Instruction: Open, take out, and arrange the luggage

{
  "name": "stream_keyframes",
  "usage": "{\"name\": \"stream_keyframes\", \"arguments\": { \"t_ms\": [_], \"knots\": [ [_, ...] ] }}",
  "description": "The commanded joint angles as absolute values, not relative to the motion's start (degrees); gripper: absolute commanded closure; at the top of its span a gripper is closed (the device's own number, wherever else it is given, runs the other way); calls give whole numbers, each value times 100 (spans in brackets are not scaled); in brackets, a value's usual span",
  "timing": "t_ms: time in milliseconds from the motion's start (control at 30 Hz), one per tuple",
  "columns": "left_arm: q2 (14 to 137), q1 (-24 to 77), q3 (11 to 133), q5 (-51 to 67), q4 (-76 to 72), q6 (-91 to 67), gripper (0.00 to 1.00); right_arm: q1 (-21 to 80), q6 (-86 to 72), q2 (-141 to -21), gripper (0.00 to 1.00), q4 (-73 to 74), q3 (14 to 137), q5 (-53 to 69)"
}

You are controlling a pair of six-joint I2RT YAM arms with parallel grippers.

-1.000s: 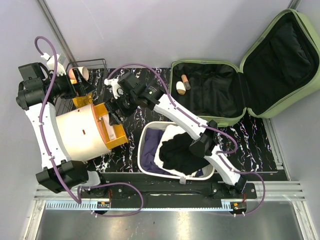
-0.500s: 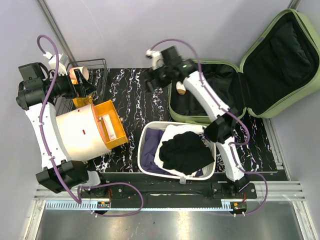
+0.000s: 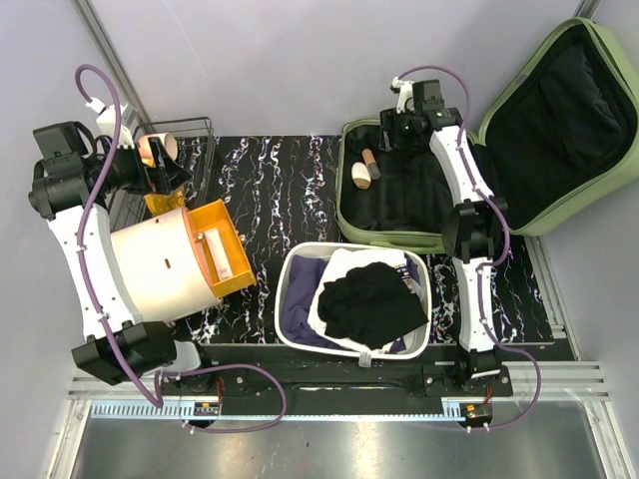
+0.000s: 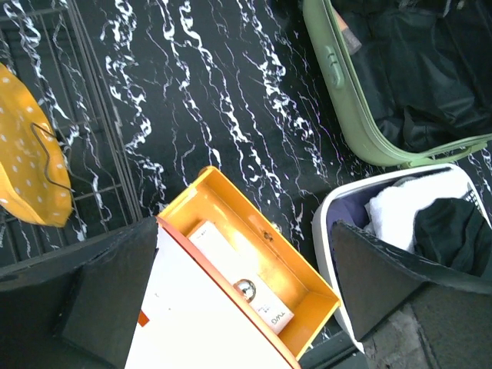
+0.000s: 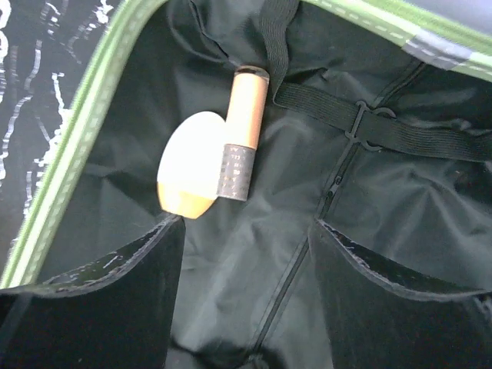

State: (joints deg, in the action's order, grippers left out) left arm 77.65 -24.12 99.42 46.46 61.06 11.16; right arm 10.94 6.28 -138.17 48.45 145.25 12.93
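The olive-green luggage (image 3: 399, 235) lies open at the back right, its lid (image 3: 559, 120) tipped back and its black lining (image 5: 369, 200) showing. On the lining rest a tan tube with a dark band (image 5: 242, 134) and a cream oval piece (image 5: 188, 173), touching each other. My right gripper (image 5: 244, 231) hangs open over the lining just short of them, with nothing between its fingers. In the top view the right gripper (image 3: 394, 128) is above the luggage's back edge. My left gripper (image 4: 244, 227) stands open high above the orange box, holding nothing.
An orange box (image 4: 254, 261) with a white carton and a silver ball sits at the left beside its white lid (image 3: 160, 264). A white bin (image 3: 290, 299) of dark and white clothes stands at the front. A wire basket (image 3: 190, 130) holds a yellow dotted item (image 4: 27, 161).
My right arm has swung from the orange box on the left across the table to above the open luggage. The left arm has barely moved.
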Motion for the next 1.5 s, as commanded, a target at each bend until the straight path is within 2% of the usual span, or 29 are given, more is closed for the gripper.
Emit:
{"name": "stream_keyframes", "arguments": {
  "t_ms": [0,533,1067,1167,1233,1300,1333,1467],
  "knots": [
    [7883,-2408,10415,4553,6099,1266,1,1178,791,-14229,29,4316,14661,1335],
    [7989,-2400,10257,4078,6258,1424,1,1187,510,-15249,39,3217,14669,1828],
    [8024,-2417,10134,3955,6258,1529,1,1362,422,-15512,54,3401,14704,2100],
    [7981,-2408,10099,3964,6267,1556,1,1362,431,-15478,67,3480,14766,2048],
    [7963,-2408,10081,3999,6258,1573,1,1371,413,-15390,81,3507,14757,1978],
    [7945,-2400,10064,4043,6258,1573,1,1380,387,-15233,88,3507,14748,1890],
    [7945,-2408,10063,4060,6258,1573,1,1371,378,-15179,99,3498,14757,1855],
    [7954,-2408,10064,4157,6223,1564,1,1371,422,-14820,100,3498,14757,1714]
  ]
}}
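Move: From the right hand, the foundation bottle lying in the suitcase is about 5 cm ahead, 5 cm to the left and 14 cm below. The white-and-tan egg touches its left side, some 2 cm ahead of the hand, 8 cm left and 14 cm below. From the left hand, the bottle lies roughly 30 cm ahead, 41 cm to the right and 31 cm below. The right hand sinks about 12 cm and shifts 5 cm left towards the foundation bottle's cap, fingers closing completely. ##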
